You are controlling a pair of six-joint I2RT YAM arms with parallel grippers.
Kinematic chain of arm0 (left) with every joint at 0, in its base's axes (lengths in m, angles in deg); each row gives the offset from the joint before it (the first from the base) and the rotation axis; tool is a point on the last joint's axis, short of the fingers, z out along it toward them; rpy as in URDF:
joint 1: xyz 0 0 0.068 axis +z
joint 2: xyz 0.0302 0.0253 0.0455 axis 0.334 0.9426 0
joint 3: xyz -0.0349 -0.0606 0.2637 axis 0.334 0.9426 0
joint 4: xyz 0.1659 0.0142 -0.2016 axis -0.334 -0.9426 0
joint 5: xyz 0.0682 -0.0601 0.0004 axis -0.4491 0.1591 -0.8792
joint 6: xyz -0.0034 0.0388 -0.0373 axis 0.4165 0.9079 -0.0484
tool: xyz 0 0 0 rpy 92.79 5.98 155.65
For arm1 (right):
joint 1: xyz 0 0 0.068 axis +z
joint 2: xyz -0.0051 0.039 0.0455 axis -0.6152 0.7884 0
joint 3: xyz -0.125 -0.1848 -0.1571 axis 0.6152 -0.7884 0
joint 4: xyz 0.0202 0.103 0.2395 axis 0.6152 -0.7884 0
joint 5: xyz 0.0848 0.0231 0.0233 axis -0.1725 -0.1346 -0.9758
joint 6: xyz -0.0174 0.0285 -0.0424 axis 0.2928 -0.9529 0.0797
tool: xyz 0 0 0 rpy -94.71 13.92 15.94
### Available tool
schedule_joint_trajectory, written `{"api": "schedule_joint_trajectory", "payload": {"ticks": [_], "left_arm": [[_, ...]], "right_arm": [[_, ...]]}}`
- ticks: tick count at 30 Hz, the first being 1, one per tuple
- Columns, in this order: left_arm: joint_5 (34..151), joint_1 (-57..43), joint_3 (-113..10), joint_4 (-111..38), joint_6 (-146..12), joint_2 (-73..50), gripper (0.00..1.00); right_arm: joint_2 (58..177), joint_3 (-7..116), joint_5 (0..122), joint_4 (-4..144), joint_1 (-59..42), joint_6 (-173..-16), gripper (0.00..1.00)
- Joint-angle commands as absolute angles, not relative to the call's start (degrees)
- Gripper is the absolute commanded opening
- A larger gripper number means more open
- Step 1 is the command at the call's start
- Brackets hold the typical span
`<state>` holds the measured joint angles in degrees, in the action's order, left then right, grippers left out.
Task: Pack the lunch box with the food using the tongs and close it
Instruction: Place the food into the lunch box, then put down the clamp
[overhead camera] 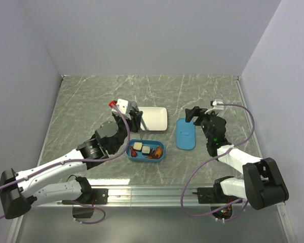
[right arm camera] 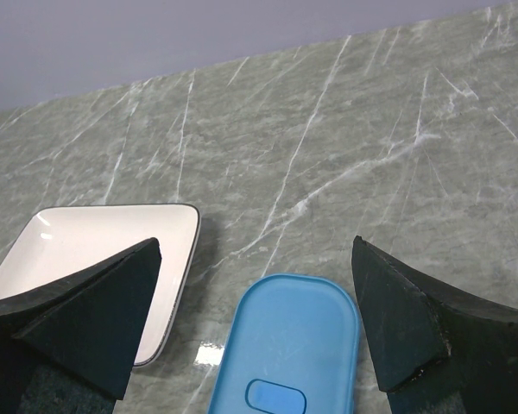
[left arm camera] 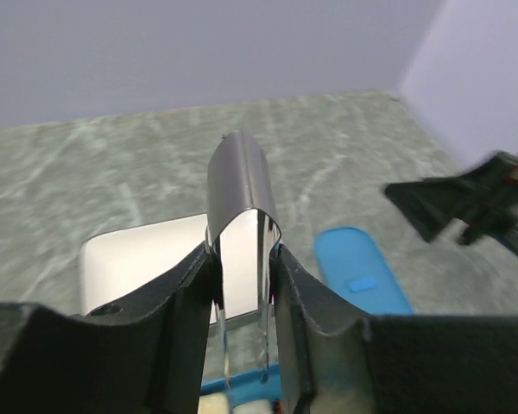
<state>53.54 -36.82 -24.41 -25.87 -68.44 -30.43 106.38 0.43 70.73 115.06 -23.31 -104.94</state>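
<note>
The blue lunch box (overhead camera: 161, 147) sits open in front of the arms. Food lies in it: whitish cubes (overhead camera: 138, 147) and orange-red pieces (overhead camera: 154, 152). My left gripper (overhead camera: 134, 121) hovers just behind the box, shut on the metal tongs (left arm camera: 240, 194). Their bend sticks up between the fingers (left arm camera: 190, 289) and their thin legs point down at the box rim (left arm camera: 246, 380). The blue lid (overhead camera: 185, 134) lies flat to the right of the box, tab up. My right gripper (right arm camera: 255, 250) stands open over the lid (right arm camera: 289, 345), its far end between the fingers.
A white rectangular plate (overhead camera: 155, 119) lies behind the box, left of the lid, and nothing shows on it (right arm camera: 86, 246). Grey walls close in the marble table (overhead camera: 91, 101) at the back and sides.
</note>
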Motion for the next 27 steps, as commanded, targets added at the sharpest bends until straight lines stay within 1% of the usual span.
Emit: {"api": "schedule_joint_trajectory", "payload": {"ticks": [1,2,4,9,15,19,21,27], "left_arm": [[39.5,-36.1,-26.5,-34.5,-69.1,-32.4,0.38],[37.0,-35.3,-27.1,-37.2,-70.2,-32.8,0.38],[36.9,-31.8,-27.8,-40.9,-73.0,-33.5,0.38],[39.0,-23.4,-28.5,-51.8,-78.1,-36.0,0.38],[42.5,-14.9,-30.1,-59.4,-79.9,-37.3,0.38],[52.1,-6.3,-29.3,-59.4,-78.8,-35.0,0.38],[54.5,-3.3,-29.1,-58.8,-78.4,-32.5,0.37],[63.5,4.5,-28.7,-55.0,-75.6,-30.2,0.35]], "right_arm": [[105.3,2.2,70.9,116.8,-23.1,-104.9,0.98],[105.4,2.3,71.0,116.8,-23.1,-104.9,0.98],[105.4,2.3,71.0,116.7,-23.1,-104.9,0.98],[105.6,2.4,71.0,116.6,-23.2,-105.0,0.98],[106.2,3.0,71.0,116.3,-23.2,-104.9,0.98],[106.3,3.2,70.9,116.4,-23.2,-104.9,0.98],[106.4,3.1,70.8,116.4,-23.1,-105.0,0.98],[106.6,3.1,70.8,116.4,-23.2,-105.0,0.98]]}}
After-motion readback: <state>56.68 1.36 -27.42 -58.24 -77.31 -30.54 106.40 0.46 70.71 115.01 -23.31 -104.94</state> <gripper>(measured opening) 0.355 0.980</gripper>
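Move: The bare table the tongs are taken to lies about 24 cm to the left gripper's left, 6 cm ahead and 30 cm below. The empty white tray is some 12 cm ahead, 4 cm right and 29 cm down; the filled lunch box is about 6 cm back, 4 cm right and 28 cm down. From the right gripper, that bare table is roughly 55 cm left, 5 cm back and 16 cm below. Swing the left gripper, still holding the empty tongs, about 22 cm left, away from the lunch box and tray and over the bare table. Sink some 10 cm as it goes and ease a little forward, turning the wrist counter-clockwise by roughly 35 degrees and tipping the fingers down. Keep the grip on the tongs unchanged. ##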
